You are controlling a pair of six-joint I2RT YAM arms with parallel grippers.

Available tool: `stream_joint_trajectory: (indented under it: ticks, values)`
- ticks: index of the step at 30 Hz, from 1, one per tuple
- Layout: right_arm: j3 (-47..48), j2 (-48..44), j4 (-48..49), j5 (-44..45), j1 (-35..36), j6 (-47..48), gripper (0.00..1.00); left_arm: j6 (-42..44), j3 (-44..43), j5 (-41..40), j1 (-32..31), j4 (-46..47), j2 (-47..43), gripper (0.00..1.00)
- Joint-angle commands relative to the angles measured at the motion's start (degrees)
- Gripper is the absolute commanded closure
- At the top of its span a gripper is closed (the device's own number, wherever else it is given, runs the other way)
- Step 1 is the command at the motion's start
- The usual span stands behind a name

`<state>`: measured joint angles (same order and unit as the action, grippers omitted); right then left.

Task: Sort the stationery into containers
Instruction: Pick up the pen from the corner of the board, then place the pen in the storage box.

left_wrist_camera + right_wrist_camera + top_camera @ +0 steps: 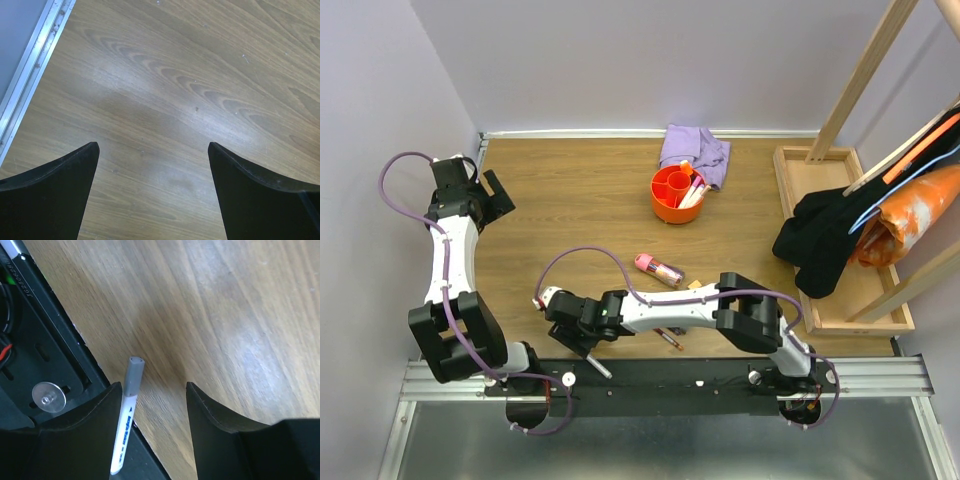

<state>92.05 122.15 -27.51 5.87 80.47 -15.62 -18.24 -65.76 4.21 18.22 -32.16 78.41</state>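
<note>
The orange cup (675,193) stands at the back of the table with several pens upright in it. A pink tube (658,268) lies mid-table, and a thin red pen (668,340) lies under the right arm. A white pen with a grey cap (127,412) lies at the table's front edge (596,364), partly over the black rail. My right gripper (154,385) is low over it (582,345), jaws apart. The pen rests against the left finger (95,430) and is well clear of the other. My left gripper (152,145) hangs open over bare wood at the far left (490,195).
A lilac cloth (695,150) lies behind the cup. A wooden tray (840,300) at the right holds black fabric and an orange bag. A small orange piece (694,285) lies near the tube. The black mounting rail (45,365) runs along the front edge.
</note>
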Motion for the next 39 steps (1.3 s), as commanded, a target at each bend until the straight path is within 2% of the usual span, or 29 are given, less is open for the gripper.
stream_joint_trajectory:
  ticks: [1,4,8,11,12,13,17,20,24,28,29,31,32,35,39]
  values:
    - [2.8,3.3,-2.7,-2.3,0.8,-0.4,0.39,-0.3,-1.1,-1.0,0.4,1.7,1.4,0.01]
    - [3.5,4.4,-3.7,-3.3,0.9,-0.6,0.42,-0.8,-1.0,-1.0,0.4,1.7,1.6,0.01]
    - [2.4,4.9,-4.2,-4.0,1.0,-2.3,0.57,-0.8,-0.4,-1.0,0.4,1.9,1.5,0.01]
    - [1.0,4.9,-4.6,-4.2,1.1,-3.0,0.79,-0.6,-0.7,-1.1,0.4,1.8,1.7,0.01]
    - [0.7,4.8,-4.8,-3.7,1.0,-3.1,0.95,-0.6,-0.8,-1.1,0.4,1.8,1.9,0.01]
    - [0.5,4.7,-4.9,-3.3,0.9,-3.0,0.99,-0.7,-1.0,-1.2,0.4,1.8,2.4,0.01]
    - [-0.1,0.6,-2.9,1.1,-1.3,-1.1,1.00,-0.5,-2.9,-0.6,0.4,0.7,3.5,0.01]
    - [2.2,-6.1,0.2,7.3,-6.7,2.3,0.99,0.7,-3.8,-0.3,0.3,0.6,3.3,0.01]
    - [10.9,-10.2,-1.2,10.9,-18.9,4.4,0.99,2.5,-4.4,1.5,-1.2,0.3,3.2,0.01]
    - [9.2,-14.6,5.9,10.5,-29.0,6.1,0.99,8.5,-4.3,6.2,-5.6,0.3,2.1,0.01]
    - [7.5,-17.4,11.7,10.3,-30.8,6.9,1.00,11.2,-4.0,6.7,-7.5,0.3,1.7,0.01]
    - [-1.8,-21.0,20.7,10.0,-36.1,9.1,1.00,15.9,-3.1,5.6,-15.1,0.1,-0.2,0.01]
    - [-5.8,-23.9,31.1,9.9,-37.6,10.2,1.00,19.6,-2.5,5.5,-17.2,0.1,-0.9,0.01]
    - [-15.0,-26.4,44.7,9.9,-41.6,14.0,1.00,21.8,-0.1,7.4,-24.5,0.7,-3.9,0.01]
    - [-20.5,-27.1,53.2,9.1,-46.3,15.1,1.00,21.8,1.3,10.7,-29.3,-1.0,-5.0,0.01]
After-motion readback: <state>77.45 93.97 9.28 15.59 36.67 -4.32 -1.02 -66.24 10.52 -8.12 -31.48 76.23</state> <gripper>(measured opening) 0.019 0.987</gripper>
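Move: The white pen with the grey end lies across the table's front edge, its middle about 4 cm back and 3 cm right of the right hand and roughly 2 cm below; the open fingers hover by its grey end. The red container stands some 33 cm ahead and 23 cm right, the pink bottle about 17 cm ahead and 19 cm right, the brown pen 3 cm ahead and 19 cm right. From the left hand the white pen is about 30 cm back, 24 cm right and 16 cm below. The right hand eases down and back about 1 cm each, shuts its half-open fingers on the pen near its grey end, then sweeps it fast some 36 cm forward, 21 cm right and 26 cm up, towards and above the red container, turning clockwise and tipping up until the fingers point forward, nearly level. Late on, the open, empty left hand swings about 17 cm right towards the container, turning some 40 degrees clockwise. ##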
